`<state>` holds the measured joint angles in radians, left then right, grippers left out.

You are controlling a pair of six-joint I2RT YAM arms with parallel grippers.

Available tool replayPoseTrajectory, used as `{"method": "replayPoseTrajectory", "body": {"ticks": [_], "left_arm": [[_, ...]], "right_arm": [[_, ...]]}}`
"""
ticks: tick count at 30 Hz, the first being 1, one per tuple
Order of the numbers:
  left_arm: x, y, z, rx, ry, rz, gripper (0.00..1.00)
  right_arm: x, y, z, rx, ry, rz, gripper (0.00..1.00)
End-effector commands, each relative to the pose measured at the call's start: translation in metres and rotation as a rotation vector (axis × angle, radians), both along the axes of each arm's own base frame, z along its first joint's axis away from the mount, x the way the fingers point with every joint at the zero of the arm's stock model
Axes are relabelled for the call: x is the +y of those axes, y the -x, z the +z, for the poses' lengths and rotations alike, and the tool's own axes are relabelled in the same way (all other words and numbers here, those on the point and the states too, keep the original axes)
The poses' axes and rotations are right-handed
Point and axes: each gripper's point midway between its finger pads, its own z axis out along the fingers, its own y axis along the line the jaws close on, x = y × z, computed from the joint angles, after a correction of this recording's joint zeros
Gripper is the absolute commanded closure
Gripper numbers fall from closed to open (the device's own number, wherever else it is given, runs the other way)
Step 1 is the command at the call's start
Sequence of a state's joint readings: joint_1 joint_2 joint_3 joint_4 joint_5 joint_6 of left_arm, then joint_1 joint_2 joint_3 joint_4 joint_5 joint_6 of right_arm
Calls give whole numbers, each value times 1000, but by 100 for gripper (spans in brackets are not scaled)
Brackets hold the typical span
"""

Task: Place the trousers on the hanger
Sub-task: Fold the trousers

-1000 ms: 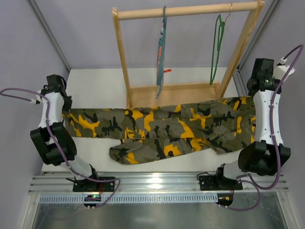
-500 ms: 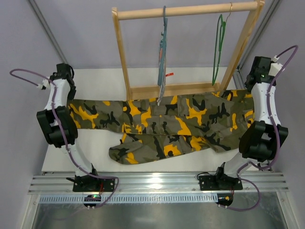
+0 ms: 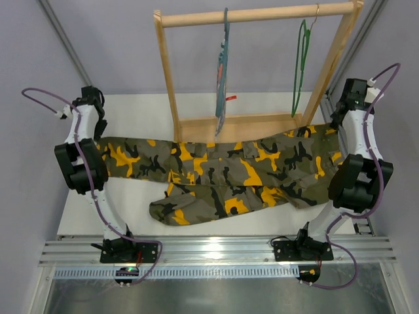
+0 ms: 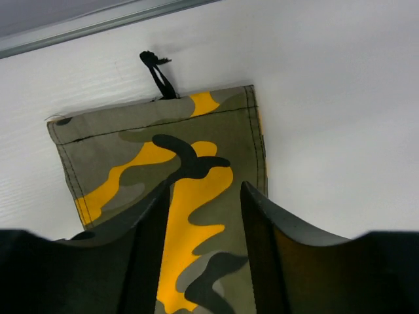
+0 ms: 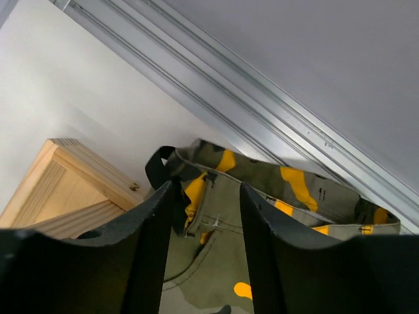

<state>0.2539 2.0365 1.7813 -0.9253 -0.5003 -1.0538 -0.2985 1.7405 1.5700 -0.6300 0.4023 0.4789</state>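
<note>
The camouflage trousers (image 3: 222, 170) lie stretched across the white table, waistband at the right, one leg end at the left, the other leg folded toward the front. My left gripper (image 3: 97, 129) hovers over the leg hem (image 4: 163, 131); its jaws (image 4: 204, 190) stand open with the cloth lying flat under them. My right gripper (image 3: 338, 119) is over the waistband (image 5: 294, 190), also open (image 5: 206, 188), holding nothing. The green wire hanger (image 3: 300, 65) hangs from the wooden rail at the back right, well above the trousers.
A wooden rack (image 3: 255, 14) stands at the back; its base board (image 3: 242, 124) touches the trousers' far edge. A striped cloth on a blue-grey hanger (image 3: 222, 72) hangs mid-rail. The rack's foot (image 5: 72, 176) and an aluminium wall rail (image 5: 262, 111) are close to my right gripper.
Both grippers pulled the trousers toward the rack, drawing them out flat. Both jaws, shut on the cloth before, now stand open and have let it go.
</note>
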Motion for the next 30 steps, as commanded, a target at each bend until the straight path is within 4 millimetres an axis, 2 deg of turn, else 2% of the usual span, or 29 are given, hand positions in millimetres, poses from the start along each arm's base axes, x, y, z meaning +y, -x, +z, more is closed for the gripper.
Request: {"method": "replayPoseTrajectory", "body": {"ticks": [1,2,3,5,6,7,8,9,10,11,12,13,14,15,16,17,19,20,21,22,23,24,25,26,28,30], "left_arm": [[0,-21,37,-84,-31,-90,48],[-8,-25,42,-76,-44,-152,46],[-13,-26,55,-90,-67,-197,44],[-27,-24,59,-72,-94,-297,43],[-42,-28,64,-72,-124,-385,42],[-50,-22,85,-115,-146,-418,40],[-60,-12,73,-88,-135,-465,39],[-77,-9,75,-99,-127,-524,39],[-91,-4,99,-175,-133,-587,39],[-103,3,98,-184,-124,-624,39],[-127,16,86,-168,-102,-701,39],[-152,21,87,-199,-81,-799,38],[-168,35,105,-253,-97,-849,38],[-197,52,90,-220,-84,-943,38],[-204,67,104,-255,-115,-966,37],[-227,79,102,-259,-99,-1026,37],[-244,105,85,-236,-62,-1076,37],[-263,123,85,-250,-33,-1133,37],[-269,133,81,-240,-28,-1155,37],[-271,149,65,-186,-17,-1164,36],[-275,163,55,-145,7,-1185,36],[-287,174,50,-135,39,-1224,36],[-289,187,34,-88,58,-1248,36],[-300,197,28,-72,73,-1300,36],[-319,212,11,-42,113,-1387,36],[-338,216,1,-46,159,-1452,35]], "right_arm": [[0,8,37,-41,23,20,51],[5,15,50,-65,23,34,47],[12,25,45,-48,6,51,42],[30,33,46,-69,-38,116,40],[40,46,51,-85,-50,139,39],[56,49,52,-99,-84,193,37],[74,52,54,-111,-93,244,36],[89,64,56,-118,-103,287,35],[102,71,60,-126,-103,328,32],[114,76,62,-132,-97,372,30],[136,83,55,-106,-104,438,29],[146,94,68,-143,-96,467,29],[164,100,68,-153,-130,533,28],[184,107,63,-158,-150,605,28],[199,117,73,-204,-174,670,28],[209,123,76,-225,-193,715,29],[241,137,74,-248,-255,849,29],[247,146,79,-282,-259,881,29],[262,153,70,-284,-307,953,29],[268,157,67,-287,-322,985,28],[272,161,62,-280,-336,1003,29],[273,165,49,-245,-357,1006,29],[277,168,43,-231,-376,1021,28],[278,171,38,-221,-388,1021,29],[282,172,25,-216,-420,1017,29],[284,171,17,-233,-445,1002,29]]}}
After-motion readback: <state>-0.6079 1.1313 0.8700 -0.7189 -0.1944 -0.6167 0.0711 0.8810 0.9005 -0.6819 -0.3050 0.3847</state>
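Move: The trousers' near leg is the part in play: its hem end lies roughly 30 cm back and 31 cm right of the left hand, 7 cm lower; its thigh part is about 29 cm back, 25 cm left and 15 cm below the right hand. The far leg's hem is 6 cm back and 4 cm left of the left hand. The rack's right post foot stands 10 cm left and 2 cm ahead of the right hand. The stretched-out trousers are left lying as both hands open wider and arc up and inward towards the near leg, then sink to about their starting heights. The left goes some 31 cm right and 21 back, turning nearly 80 degrees clockwise; the right goes 27 cm left and 17 back, turning counter-clockwise. ##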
